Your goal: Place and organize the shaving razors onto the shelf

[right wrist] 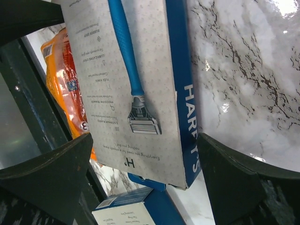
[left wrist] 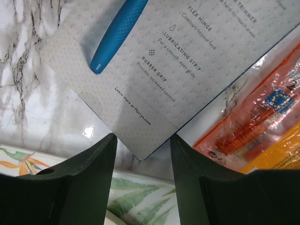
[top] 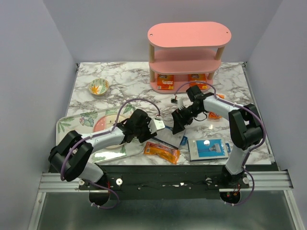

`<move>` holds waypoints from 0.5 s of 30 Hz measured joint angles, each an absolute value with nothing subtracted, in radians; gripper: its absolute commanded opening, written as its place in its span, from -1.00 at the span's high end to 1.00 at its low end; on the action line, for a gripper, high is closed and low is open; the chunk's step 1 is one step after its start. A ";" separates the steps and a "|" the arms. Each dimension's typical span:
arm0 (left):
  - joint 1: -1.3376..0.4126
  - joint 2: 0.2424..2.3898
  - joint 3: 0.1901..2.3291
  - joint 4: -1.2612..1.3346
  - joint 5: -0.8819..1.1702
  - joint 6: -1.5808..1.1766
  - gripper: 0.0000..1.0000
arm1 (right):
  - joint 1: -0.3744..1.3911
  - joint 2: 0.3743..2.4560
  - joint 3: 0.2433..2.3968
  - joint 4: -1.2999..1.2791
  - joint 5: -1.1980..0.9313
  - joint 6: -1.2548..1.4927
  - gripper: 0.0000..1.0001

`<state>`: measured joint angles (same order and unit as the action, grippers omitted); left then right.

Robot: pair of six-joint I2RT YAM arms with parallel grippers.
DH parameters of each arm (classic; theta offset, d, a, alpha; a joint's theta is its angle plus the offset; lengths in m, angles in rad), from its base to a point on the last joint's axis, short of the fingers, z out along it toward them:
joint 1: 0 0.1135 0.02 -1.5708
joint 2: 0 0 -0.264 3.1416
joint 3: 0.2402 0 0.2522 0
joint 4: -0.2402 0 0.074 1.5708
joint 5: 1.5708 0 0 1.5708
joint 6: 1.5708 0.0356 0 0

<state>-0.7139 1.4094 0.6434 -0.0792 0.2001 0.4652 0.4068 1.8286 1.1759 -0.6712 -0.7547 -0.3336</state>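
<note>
The pink shelf (top: 187, 52) stands at the back, with two orange razor packs (top: 165, 81) (top: 197, 78) on its bottom tier. A blue-and-grey razor card (top: 171, 137) lies between my two grippers. In the left wrist view one corner of this card (left wrist: 178, 61) points into the gap of my open left gripper (left wrist: 143, 140), touching neither finger. My right gripper (right wrist: 145, 140) stands wide open astride the card's (right wrist: 136, 93) other end. A second card (top: 207, 148) lies at the front right. One orange pack (top: 162, 152) lies at the front, and another (top: 214, 115) is partly hidden behind the right arm.
A floral tray (top: 76, 124) with a pink plate (top: 103, 125) on it sits at the left, its rim just under my left gripper. A small patterned bowl (top: 99, 86) stands at the back left. Grey walls close in the marble table.
</note>
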 measured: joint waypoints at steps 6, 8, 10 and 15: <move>-0.714 1.446 0.705 -0.085 0.164 0.454 -0.16 | 0.407 1.829 1.155 -0.639 -0.694 -0.302 -1.00; -0.714 1.462 0.740 -0.086 0.160 0.445 -0.16 | 0.407 1.829 1.147 -0.631 -0.674 -0.286 -1.00; -0.714 1.516 0.810 -0.078 0.159 0.422 -0.16 | 0.407 1.797 1.117 -0.607 -0.621 -0.249 -1.00; -0.709 1.606 0.913 -0.092 0.134 0.380 -0.16 | 0.407 1.771 1.097 -0.597 -0.567 -0.223 -1.00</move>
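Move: The grey razor box lies under both my hands. Its middle is about 7 cm to the right of my left hand, 2 cm ahead and slightly lower, with its left corner at those fingertips. From my right hand the same middle is some 3 cm left, 2 cm back and 3 cm below. The orange razor pack sits about 6 cm back and 4 cm right of my left hand. The blue razor box is roughly 13 cm right and 8 cm back of my right hand. With my left fingers half open and still at the razor box's left corner, I push that corner forward and to the right by about 6 cm, rising some 3 cm on the way. My right hand, fingers kept wide around the box's right end, eases about 2 cm right and 1.5 cm down, turning roughly 10 degrees, mostly rolling and clockwise. ##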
